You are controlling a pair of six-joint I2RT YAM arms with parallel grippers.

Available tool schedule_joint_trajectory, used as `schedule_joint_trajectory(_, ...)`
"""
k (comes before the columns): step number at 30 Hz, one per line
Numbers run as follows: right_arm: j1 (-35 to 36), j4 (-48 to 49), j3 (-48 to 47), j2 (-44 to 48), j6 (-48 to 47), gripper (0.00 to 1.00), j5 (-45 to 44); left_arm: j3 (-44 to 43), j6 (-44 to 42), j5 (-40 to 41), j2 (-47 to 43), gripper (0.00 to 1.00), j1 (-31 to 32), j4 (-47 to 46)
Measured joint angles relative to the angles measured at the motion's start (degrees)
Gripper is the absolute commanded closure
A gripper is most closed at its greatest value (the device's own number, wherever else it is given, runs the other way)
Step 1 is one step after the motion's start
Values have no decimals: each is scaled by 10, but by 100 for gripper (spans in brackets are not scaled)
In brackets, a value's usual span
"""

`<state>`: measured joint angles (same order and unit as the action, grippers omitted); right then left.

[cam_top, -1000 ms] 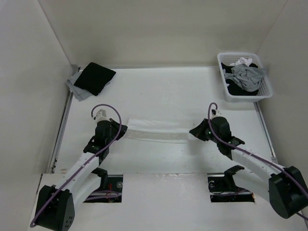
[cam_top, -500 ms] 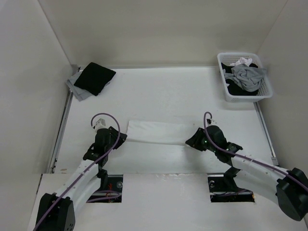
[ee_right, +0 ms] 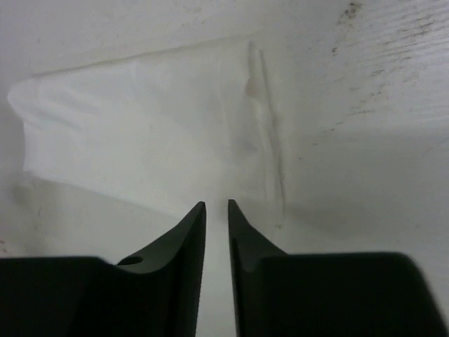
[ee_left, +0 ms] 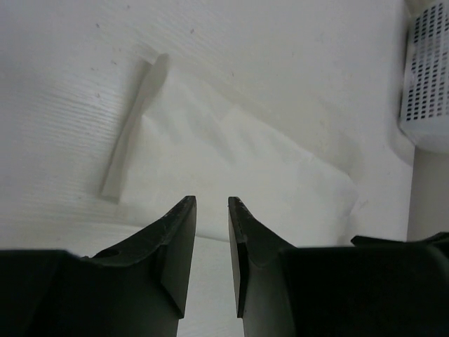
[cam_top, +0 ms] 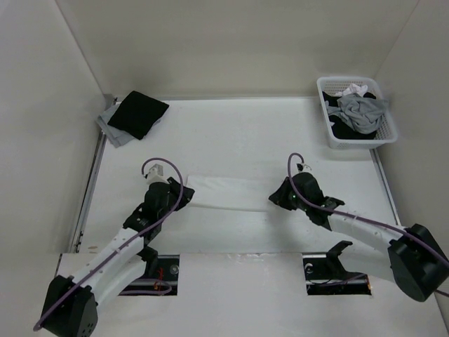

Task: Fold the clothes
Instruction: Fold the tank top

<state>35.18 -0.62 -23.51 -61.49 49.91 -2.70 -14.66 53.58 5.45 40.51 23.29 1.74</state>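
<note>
The clothes (cam_top: 231, 193), a white top folded into a long narrow band, lie flat across the middle of the table. My left gripper (cam_top: 184, 192) sits at the band's left end and my right gripper (cam_top: 275, 201) at its right end. From the left wrist, the clothes (ee_left: 231, 168) lie just beyond the gripper (ee_left: 212, 203), whose jaws stand a little apart with nothing between them. From the right wrist, the gripper (ee_right: 217, 207) hovers at the near edge of the clothes (ee_right: 147, 140), narrowly open and empty.
A white basket (cam_top: 389, 133) with grey, black and white garments stands at the back right and also shows in the left wrist view (ee_left: 428, 77). At the back left a black garment (cam_top: 138, 112) lies on a grey one (cam_top: 111, 128). White walls close in three sides.
Both grippers opened and let go of the band's ends, and it dropped flat on the table. The arms drew back toward me, then came forward to the ends again.
</note>
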Motion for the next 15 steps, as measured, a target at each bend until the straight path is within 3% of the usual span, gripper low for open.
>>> schedule_joint_trajectory(7, -74, 44, 15, -63, -1, 64, 11, 0, 2, 10, 44, 76, 25, -28)
schedule_joint_trajectory(10, -77, 50, 26, -59, 0, 54, 15, 0, 2, 12, 38, 76, 17, -31)
schedule_joint_trajectory(15, -78, 63, 28, -60, -2, 49, 33, 0, 2, 11, 34, 76, 3, -33)
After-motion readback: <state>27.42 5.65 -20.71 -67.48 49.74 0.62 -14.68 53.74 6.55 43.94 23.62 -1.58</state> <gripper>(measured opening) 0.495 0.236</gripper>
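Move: The folded tank top's middle lies about 13 cm to the left of my right hand, 3 cm ahead and 3 cm below; its right end is only some 2 cm to that hand's right, 1 cm ahead. The basket stands about 28 cm ahead and 26 cm to the right. From my left hand the tank top's middle is about 11 cm to the right, level with it and 5 cm down; the black folded garment is 24 cm ahead and 16 cm to the left. I bring my right hand down and to the right by about 3 cm each, and slightly forward, to the tank top's right end, spreading the fingers to about half open so they straddle its edge; at the last I ease a touch back left. My left hand dips roughly 1.5 cm down and right by the other end, then comes back up, its fingers staying partly open. ##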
